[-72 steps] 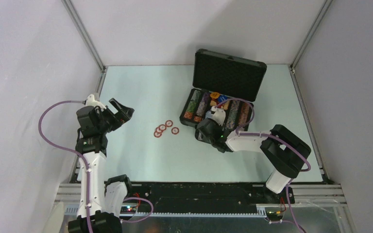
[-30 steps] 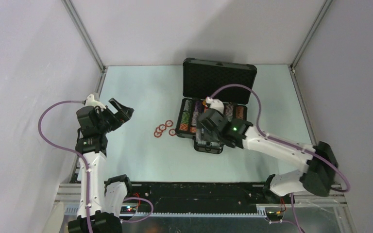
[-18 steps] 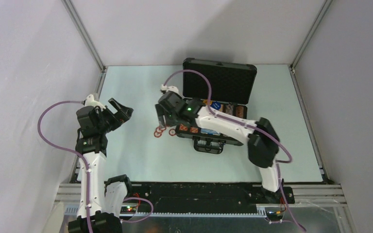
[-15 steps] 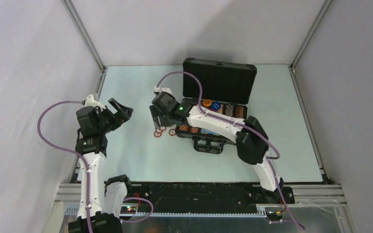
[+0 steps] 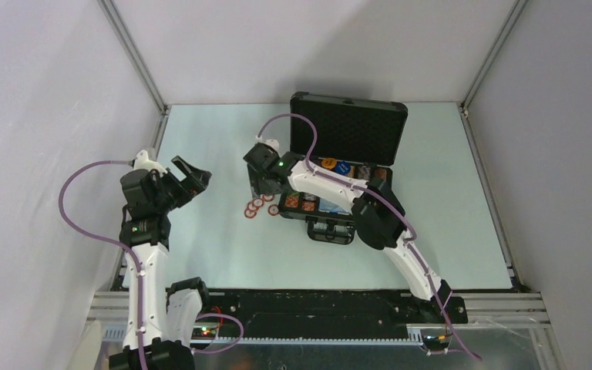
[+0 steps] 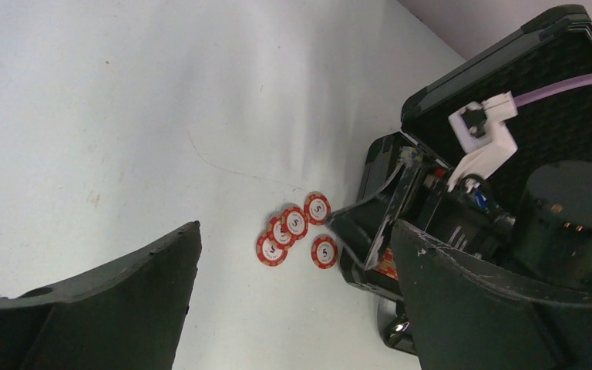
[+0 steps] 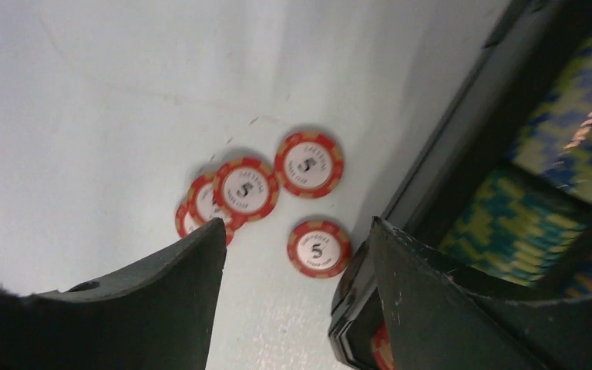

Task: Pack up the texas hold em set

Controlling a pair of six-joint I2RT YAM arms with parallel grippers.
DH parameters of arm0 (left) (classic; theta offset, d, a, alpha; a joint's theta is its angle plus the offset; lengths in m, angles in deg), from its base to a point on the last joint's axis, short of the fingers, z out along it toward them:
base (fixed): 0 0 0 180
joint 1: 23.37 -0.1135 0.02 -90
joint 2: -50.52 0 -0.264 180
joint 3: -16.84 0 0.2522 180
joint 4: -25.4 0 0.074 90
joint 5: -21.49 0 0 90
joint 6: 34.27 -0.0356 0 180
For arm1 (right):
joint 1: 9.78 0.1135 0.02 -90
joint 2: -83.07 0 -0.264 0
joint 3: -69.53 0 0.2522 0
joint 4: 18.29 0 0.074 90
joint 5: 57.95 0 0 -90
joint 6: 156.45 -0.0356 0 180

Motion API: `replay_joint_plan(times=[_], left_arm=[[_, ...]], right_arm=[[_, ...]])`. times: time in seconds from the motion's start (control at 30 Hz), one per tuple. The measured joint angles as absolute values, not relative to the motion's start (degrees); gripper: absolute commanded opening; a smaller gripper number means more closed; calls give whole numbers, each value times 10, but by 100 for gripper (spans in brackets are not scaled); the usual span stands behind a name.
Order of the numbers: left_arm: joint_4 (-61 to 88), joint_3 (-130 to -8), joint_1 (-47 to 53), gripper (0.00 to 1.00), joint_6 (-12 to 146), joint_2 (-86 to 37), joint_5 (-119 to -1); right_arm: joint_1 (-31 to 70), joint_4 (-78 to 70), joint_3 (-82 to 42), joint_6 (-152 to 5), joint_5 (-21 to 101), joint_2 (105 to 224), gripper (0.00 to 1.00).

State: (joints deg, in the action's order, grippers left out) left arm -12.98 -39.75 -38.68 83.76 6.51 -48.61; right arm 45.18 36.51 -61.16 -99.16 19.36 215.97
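Note:
The black case point(image 5: 348, 127) of the texas hold em set stands open at mid-table, lid up, with multicoloured chip rows point(image 7: 555, 193) inside. Several small red-white chips point(image 5: 260, 205) marked 5 lie on the table just left of the case point(image 7: 447, 154). My right gripper point(image 5: 260, 187) hovers over them, open, with nothing between its fingers. In the right wrist view one chip point(image 7: 318, 248) lies between the fingertips of the right gripper point(image 7: 294, 225), the others point(image 7: 245, 189) just beyond. My left gripper point(image 5: 195, 179) stays raised at the left, open and empty, and looks toward the chips point(image 6: 297, 227).
The case's handle point(image 5: 330, 231) juts toward the near edge. The right arm's purple cable point(image 5: 289, 123) arcs over the case's left side. Metal frame rails point(image 5: 135, 58) border the table on the left and right.
The right arm has swung left from over the case to above the loose chips. Earlier the case shifted left and straightened. The left arm has not moved.

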Motion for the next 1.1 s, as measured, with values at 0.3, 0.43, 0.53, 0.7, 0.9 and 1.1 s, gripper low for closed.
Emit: replay_joint_plan(times=[0.3, 0.43, 0.53, 0.7, 0.9, 1.1], left_arm=[[-130, -397, -387, 97, 838, 65, -486], [-130, -397, -387, 97, 838, 65, -486], [-130, -397, -387, 97, 838, 65, -486], [-130, -397, -387, 97, 838, 65, -486], [-130, -397, -387, 97, 837, 65, -486], [-130, -397, -387, 97, 838, 65, -486]], right_arm=[[415, 377, -643, -1035, 172, 2168, 75], [405, 367, -640, -1040, 182, 2168, 75], [398, 363, -640, -1040, 191, 2168, 75], [390, 361, -640, -1039, 205, 2168, 76], [383, 345, -626, -1040, 211, 2164, 76], [378, 310, -588, -1040, 218, 2148, 76]])
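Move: The case's left side wall lies about 5 cm to the right hand's right and some 4 cm ahead, a couple of centimetres lower. The open lid's middle is roughly 14 cm ahead, 23 cm right and 7 cm higher. On the table 6 cm below lie the red chip cluster, level and 3 cm left, and a loose chip 1 cm back and 2 cm right. From the left hand, the side wall is about 9 cm ahead, 25 cm right and 17 cm down. Forward and to the right the right hand slides, about 6 cm in all, quickly at first and then only creeping, away from over the chips and along the case's left side towards the hinge. It turns clockwise some 10 degrees and rolls slightly, left side up, fingers held open; the right finger ends at the wall's rim and seems to bear on it. ##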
